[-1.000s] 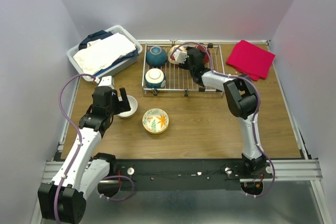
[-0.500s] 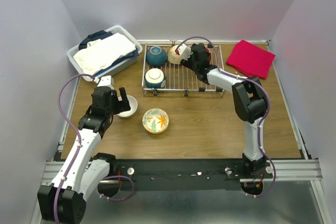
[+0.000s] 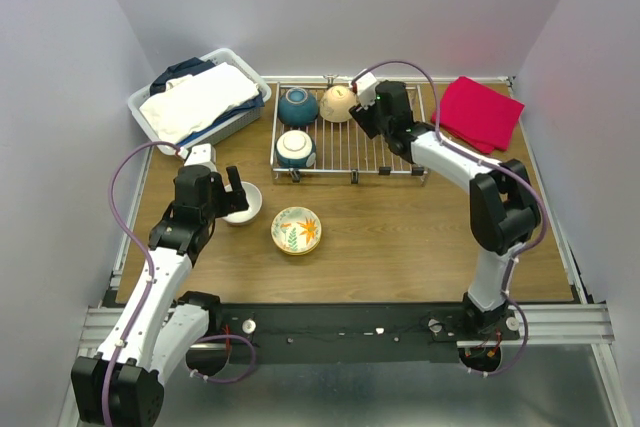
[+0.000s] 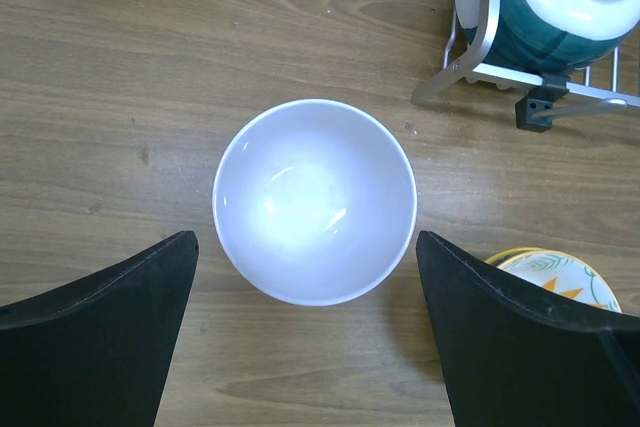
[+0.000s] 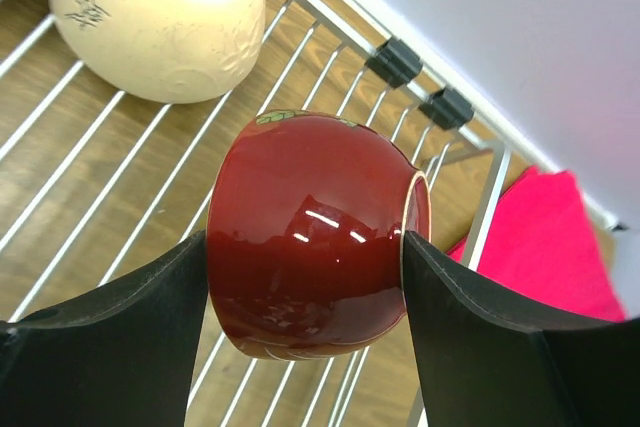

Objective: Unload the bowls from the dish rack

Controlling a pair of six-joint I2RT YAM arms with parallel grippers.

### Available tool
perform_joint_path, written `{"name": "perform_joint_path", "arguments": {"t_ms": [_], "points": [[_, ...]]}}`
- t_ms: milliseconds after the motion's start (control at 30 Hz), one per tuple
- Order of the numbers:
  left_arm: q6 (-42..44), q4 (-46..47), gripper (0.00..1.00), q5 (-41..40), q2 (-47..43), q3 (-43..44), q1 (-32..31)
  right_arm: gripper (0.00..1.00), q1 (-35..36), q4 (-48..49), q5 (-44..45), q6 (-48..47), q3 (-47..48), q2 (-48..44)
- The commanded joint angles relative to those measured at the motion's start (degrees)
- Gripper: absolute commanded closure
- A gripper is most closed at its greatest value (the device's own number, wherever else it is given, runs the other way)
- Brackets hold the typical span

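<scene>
The silver wire dish rack [image 3: 325, 169] sits at the back centre of the table. On it stand a teal bowl [image 3: 297, 106], a cream bowl [image 3: 338, 103] and a teal-and-white bowl [image 3: 295, 149]. My right gripper [image 3: 368, 117] hangs over the rack's back right part, shut on a dark red bowl [image 5: 310, 247] that is tipped on its side above the wires. A white bowl [image 4: 314, 201] and a floral bowl [image 3: 296, 230] stand on the wood in front of the rack. My left gripper [image 4: 305, 235] is open just above the white bowl, its fingers to either side and touching nothing.
A white plastic basket [image 3: 237, 55] full of folded cloth stands at the back left, close to the rack. A red cloth [image 3: 478, 112] lies at the back right beside the rack. White walls close in the table on three sides.
My right gripper has drawn back to the right with the dark red bowl, uncovering the cream bowl. The left arm has stayed still.
</scene>
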Motion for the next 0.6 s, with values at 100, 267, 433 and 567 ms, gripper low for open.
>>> {"name": "perform_joint_path", "arguments": {"t_ms": [100,267,433,567], "points": [[0.4,1.8,0.01,1.7,-0.9,-0.9,-0.3,0.62,-0.1,1.1,-2.2,16.5,-4.2,-8.5],[-0.5,2.4,0.01,3.5,-1.0,-0.8,-0.3,0.63,0.0,1.1,-4.7,26.5,-7.2,-13.4],[-2.1,5.0,0.01,5.3,-1.5,0.5,-0.3,0.63,0.0,2.4,-9.9,33.4,-10.2,-17.7],[-4.6,6.7,0.01,7.9,-0.3,2.8,-0.3,0.63,0.0,4.5,-12.7,39.5,-13.2,-21.5]]}}
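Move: The red bowl is already held in the right gripper above the rack, which puts it some 25 cm ahead and 39 cm to the right of the open left gripper, almost level with it. From the right hand, the patterned bowl stack is about 31 cm back, 24 cm left and 12 cm down; the white bowl is 23 cm back, 39 cm left, similarly low. The cream bowl is 7 cm ahead, 12 cm left and 7 cm lower. Back towards its base and upward, the right hand draws the red bowl over the rack, about 7 cm back and half that up, edging left late on. Meanwhile it rolls some 30 degrees, left side rising, its pinch on the bowl kept. The left hand, still open above the white bowl, starts late and shifts a centimetre or so right and up. ##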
